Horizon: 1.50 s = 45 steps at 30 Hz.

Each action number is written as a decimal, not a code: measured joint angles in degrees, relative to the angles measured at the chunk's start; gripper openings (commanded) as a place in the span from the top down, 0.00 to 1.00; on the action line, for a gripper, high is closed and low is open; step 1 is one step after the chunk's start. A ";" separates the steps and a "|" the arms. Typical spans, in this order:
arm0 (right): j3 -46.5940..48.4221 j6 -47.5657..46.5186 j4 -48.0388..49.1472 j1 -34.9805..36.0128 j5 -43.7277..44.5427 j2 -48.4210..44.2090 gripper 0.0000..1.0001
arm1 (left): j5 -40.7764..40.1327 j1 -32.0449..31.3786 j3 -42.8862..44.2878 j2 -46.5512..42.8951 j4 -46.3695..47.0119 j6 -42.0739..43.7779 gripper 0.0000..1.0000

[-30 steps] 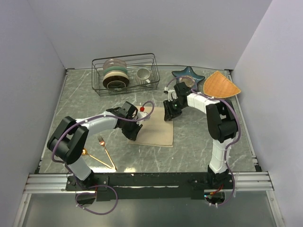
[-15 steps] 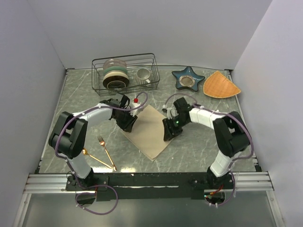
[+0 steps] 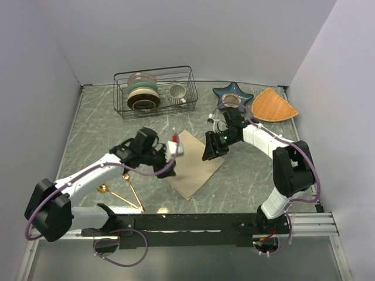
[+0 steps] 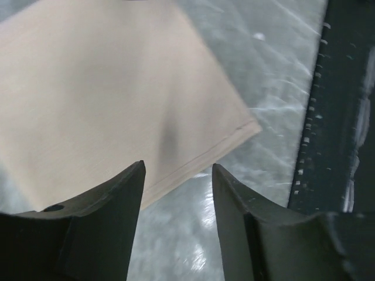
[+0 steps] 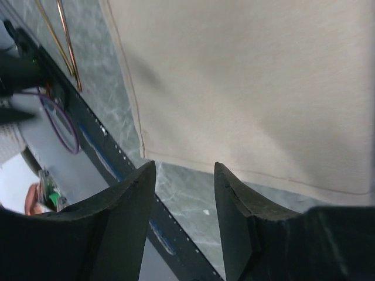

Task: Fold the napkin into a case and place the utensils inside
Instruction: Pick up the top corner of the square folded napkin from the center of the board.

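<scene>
The beige napkin [image 3: 193,164] lies flat on the table as a folded rectangle turned diagonally. My left gripper [image 3: 167,159] hovers at its left edge, open, and the left wrist view shows bare table between the fingers [image 4: 111,211] and the napkin's near corner [image 4: 117,105] ahead. My right gripper [image 3: 209,153] is over the napkin's right corner, also open and empty. The napkin's hemmed edge [image 5: 246,88] sits just beyond its fingers [image 5: 126,205]. The gold fork [image 3: 130,186] and spoon [image 3: 111,192] lie near the front left; both utensils [image 5: 58,41] show in the right wrist view.
A wire dish rack [image 3: 155,88] with plates and a mug stands at the back. A blue star-shaped dish [image 3: 232,96] and an orange wedge mat [image 3: 272,105] are at the back right. The black mounting rail [image 3: 187,222] runs along the front edge.
The napkin was turned from square-on to diagonal and now lies still. Both grippers opened wider and drew off it. The left arm swung back toward the near left.
</scene>
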 measured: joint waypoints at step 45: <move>1.75 3.72 2.58 -4.31 -3.37 6.84 0.46 | -14.47 -27.36 -1.07 17.16 7.98 12.00 0.87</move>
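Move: The near corner of the square folded napkin, the one pointing at the robot, lies about 9 cm back, 7 cm to the right and 10 cm below the left gripper. On the same table top, the fork's middle is some 15 cm left and 6 cm back of that gripper, the spoon's about 19 cm left and 9 cm back. From the right gripper the corner is roughly 14 cm back, 7 cm left and 7 cm down. Bring the left gripper down about 9 cm while carrying it back and to the right, some 8 and 7 cm, to the napkin's near corner, turning it roughly 25 degrees clockwise on the way. Once low, close the half-open fingers to pinch the top layer just inside the corner. Ease the right gripper about 2 cm forward and down, fingers open, above the cloth. ##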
